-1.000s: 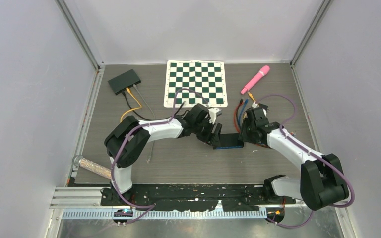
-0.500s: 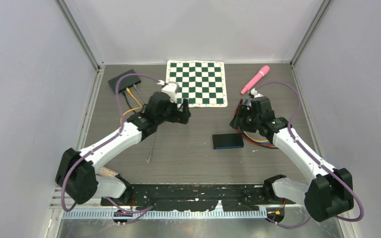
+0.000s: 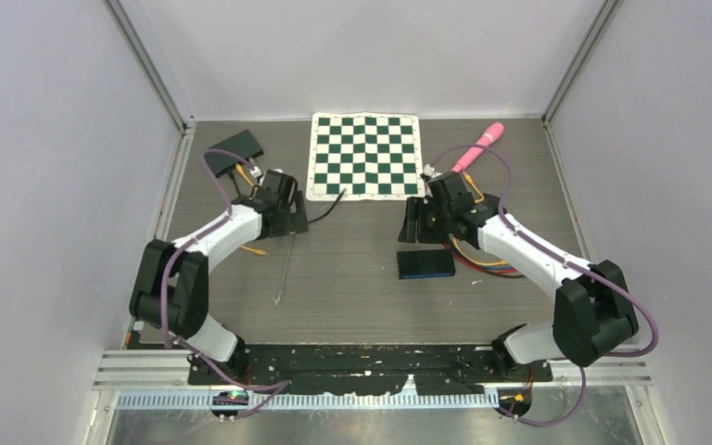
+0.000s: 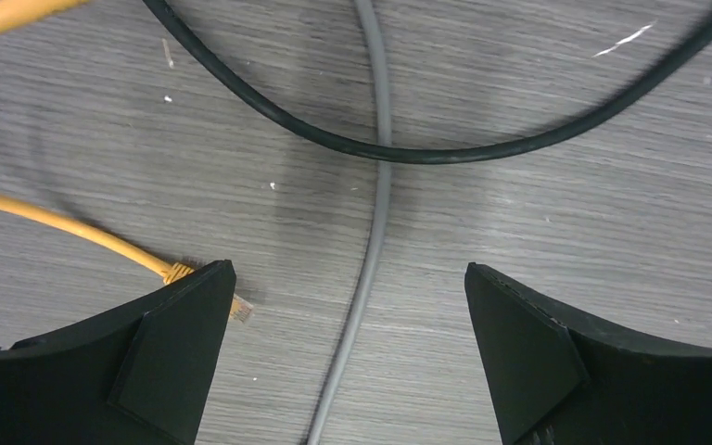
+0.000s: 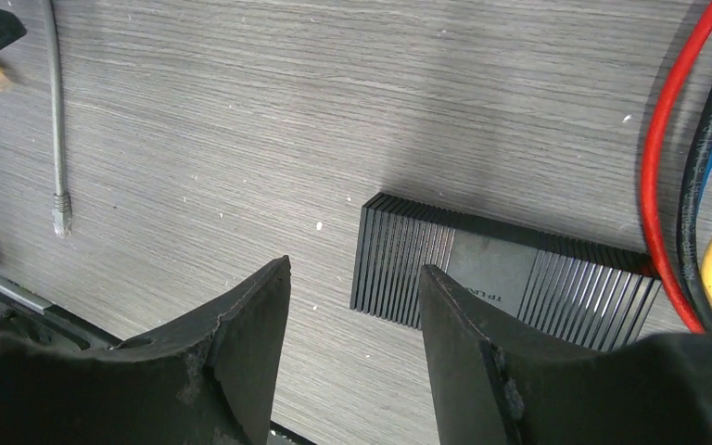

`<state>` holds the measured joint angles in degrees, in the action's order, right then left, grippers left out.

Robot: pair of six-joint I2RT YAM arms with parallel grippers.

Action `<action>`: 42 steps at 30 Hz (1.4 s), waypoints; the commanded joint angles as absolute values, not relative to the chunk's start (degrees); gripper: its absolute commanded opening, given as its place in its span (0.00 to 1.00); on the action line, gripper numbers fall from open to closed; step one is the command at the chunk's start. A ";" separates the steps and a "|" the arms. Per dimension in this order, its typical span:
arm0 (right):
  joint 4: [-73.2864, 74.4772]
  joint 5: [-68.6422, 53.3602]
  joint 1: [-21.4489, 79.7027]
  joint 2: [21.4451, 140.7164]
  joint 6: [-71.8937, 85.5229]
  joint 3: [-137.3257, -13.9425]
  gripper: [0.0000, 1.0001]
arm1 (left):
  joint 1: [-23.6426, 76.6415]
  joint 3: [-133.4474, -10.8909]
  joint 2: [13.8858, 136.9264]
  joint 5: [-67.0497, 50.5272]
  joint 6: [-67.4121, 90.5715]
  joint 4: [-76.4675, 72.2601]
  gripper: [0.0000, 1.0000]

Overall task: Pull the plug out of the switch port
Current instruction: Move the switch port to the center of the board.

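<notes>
A flat ribbed black switch (image 3: 426,264) (image 5: 501,278) lies mid-table. Red, blue, yellow and black cables (image 3: 482,264) (image 5: 695,185) bunch at its right end; its ports are hidden. My right gripper (image 3: 411,225) (image 5: 354,267) hovers open just behind the switch's left end, holding nothing. A second black switch (image 3: 234,150) sits at the back left, with orange, grey and black cables leading from it. My left gripper (image 3: 287,221) (image 4: 348,269) stands wide open over the grey cable (image 4: 371,241). A loose orange plug (image 4: 236,306) lies by its left finger (image 4: 185,352).
A green-and-white chessboard mat (image 3: 366,155) lies at the back centre and a pink wand (image 3: 477,148) at the back right. The grey cable's free plug (image 3: 278,298) (image 5: 60,213) rests on the table nearer the front. A black cable (image 4: 445,148) crosses behind the left gripper.
My left arm swung away from the middle switch to the back-left cables and opened wide. My right gripper rose, moved left behind the switch and opened. The switch stayed put.
</notes>
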<state>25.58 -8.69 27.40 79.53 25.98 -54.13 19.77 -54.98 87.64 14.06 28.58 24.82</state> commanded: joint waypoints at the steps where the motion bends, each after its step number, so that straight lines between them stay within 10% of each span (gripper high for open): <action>1: 25.67 -8.96 27.85 79.12 25.47 -55.18 0.60 | 18.80 -61.49 92.35 17.37 33.73 28.90 0.99; 11: 25.53 -8.90 27.82 79.34 25.58 -54.08 0.60 | 14.64 -64.64 99.25 12.61 36.66 25.77 0.85; 34: 25.73 -9.51 27.88 82.90 23.34 -55.38 0.60 | 16.25 -50.21 95.98 2.93 37.63 21.24 0.00; 42: 25.51 -10.18 27.86 83.66 22.52 -55.37 0.60 | 24.82 -44.52 92.59 4.51 39.03 22.05 0.00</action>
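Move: The grey cable runs almost under the open left fingers, its stretch to be pinched about 2 cm ahead and 5 cm down. The black cable crosses it roughly 3 cm ahead of the hand, the yellow plug lies some 5 cm left and 2 cm back, and the far-left switch port sits about 15 cm ahead and 10 cm left. From the right hand, that grey stretch is some 21 cm left, 4 cm ahead and 9 cm below. The left hand sinks about 5 cm onto the grey cable, swinging some 3 cm forward on the way and then easing back, while its wide-open fingers close until they pinch the cable just on the robot's side of the black crossing, its left side dipping some 10 degrees. With the fingers shut it starts drawing the cable back and to the right, away from the far-left switch port, as the empty right hand lowers slightly by the other switch port, fingers still part open. ##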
